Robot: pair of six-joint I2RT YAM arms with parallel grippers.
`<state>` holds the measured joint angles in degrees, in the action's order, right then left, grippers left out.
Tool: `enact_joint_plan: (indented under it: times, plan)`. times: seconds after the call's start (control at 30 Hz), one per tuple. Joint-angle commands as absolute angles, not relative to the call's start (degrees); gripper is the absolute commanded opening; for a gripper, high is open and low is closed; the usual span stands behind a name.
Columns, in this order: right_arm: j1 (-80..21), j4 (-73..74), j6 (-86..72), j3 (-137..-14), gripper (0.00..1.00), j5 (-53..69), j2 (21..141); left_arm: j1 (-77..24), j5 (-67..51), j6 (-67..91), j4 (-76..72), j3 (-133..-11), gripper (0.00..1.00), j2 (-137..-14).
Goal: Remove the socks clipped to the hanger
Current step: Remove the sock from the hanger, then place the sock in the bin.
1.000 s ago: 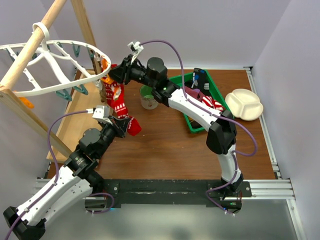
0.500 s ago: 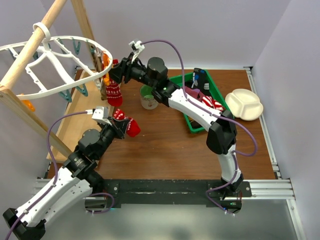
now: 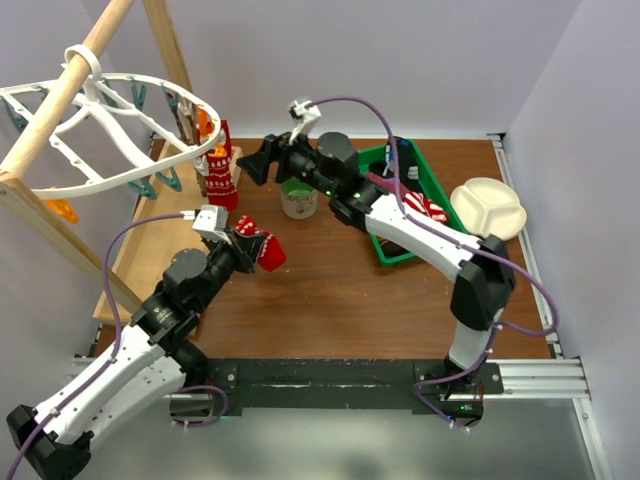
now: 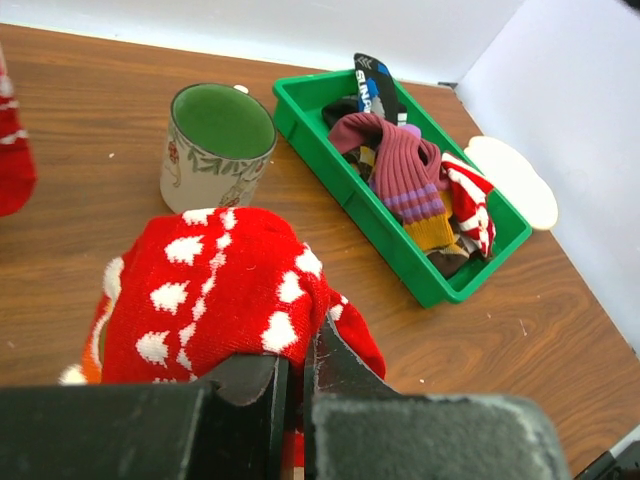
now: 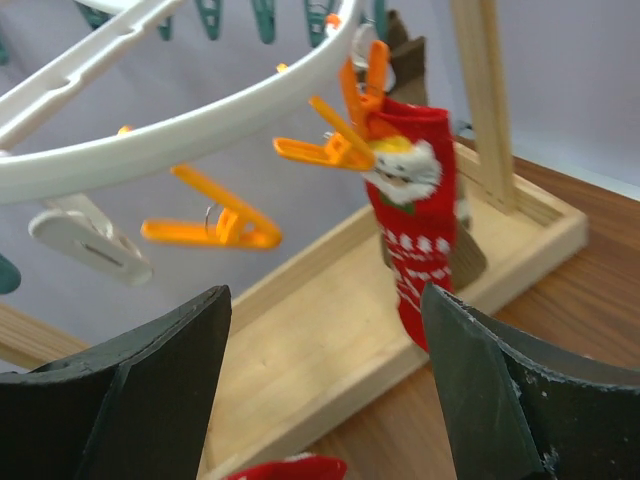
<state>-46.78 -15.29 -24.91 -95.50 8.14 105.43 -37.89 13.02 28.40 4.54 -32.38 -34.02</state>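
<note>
The white oval hanger (image 3: 110, 150) hangs from the wooden pole at the upper left. One red sock (image 3: 221, 168) with white figures still hangs from an orange clip (image 5: 365, 95) on its ring (image 5: 200, 110); in the right wrist view this sock (image 5: 420, 240) shows a Santa face, with a brown sock (image 5: 470, 255) behind it. My right gripper (image 3: 248, 170) is open and empty (image 5: 328, 292), a little to the right of that sock. My left gripper (image 3: 245, 250) is shut on another red sock (image 4: 215, 290) with white patterns, held free above the table (image 3: 268, 250).
A green-lined mug (image 3: 298, 200) stands behind the held sock. A green bin (image 3: 432, 170) with several socks sits to its right, and a white divided plate (image 3: 488, 208) lies beyond. Empty orange clips (image 5: 215, 225) dangle from the ring. The pole frame's wooden base (image 3: 150, 240) lies below the hanger.
The red sock stretched between clip and left gripper came free and now bunches in the left gripper. My right gripper opened and drew back right from the hanger, which swung.
</note>
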Motion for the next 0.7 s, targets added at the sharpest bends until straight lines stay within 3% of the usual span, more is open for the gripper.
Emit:
enact_joint_plan:
  times: [0.0, 0.23, 0.4, 0.67]
  plan:
    - [-45.09, -13.99, -22.5, -88.52, 0.81, 0.1, 95.55, -37.53, 10.11, 25.75, 1.23, -35.86, 0.0, -35.94]
    - [-43.51, -9.5, -22.59, -73.68, 0.81, -10.01, 80.44, -39.45, 6.68, 23.65, -2.81, -40.5, 0.0, -45.77]
    - [-43.42, -5.73, -22.59, -67.68, 0.82, -16.87, 70.68, -51.14, 14.76, 20.57, -3.42, -48.41, 0.0, -60.25]
    - [-43.24, -0.18, -21.97, -61.88, 0.85, -32.6, 52.85, -53.87, 6.78, 22.24, -15.54, -60.28, 0.0, -79.17]
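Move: The left gripper already holds the freed red sock; the green bin lies some 28 cm to its right and 18 cm ahead, about 18 cm lower. The mug stands roughly 17 cm ahead and 5 cm right of this gripper, about 15 cm down. For the right gripper, empty and open beside the hanger, the Santa sock still clipped there is about 8 cm ahead and 7 cm left, its middle some 8 cm lower. Bring the left gripper with the red sock about 17 cm to the right towards the green bin, slow at first, then fast, passing on the near side of the mug, turning some 20 degrees clockwise and keeping the pinch. Meanwhile pull the open right gripper away from the hanger, some 24 cm right and a little back, swinging clockwise and rising slightly at the end. ##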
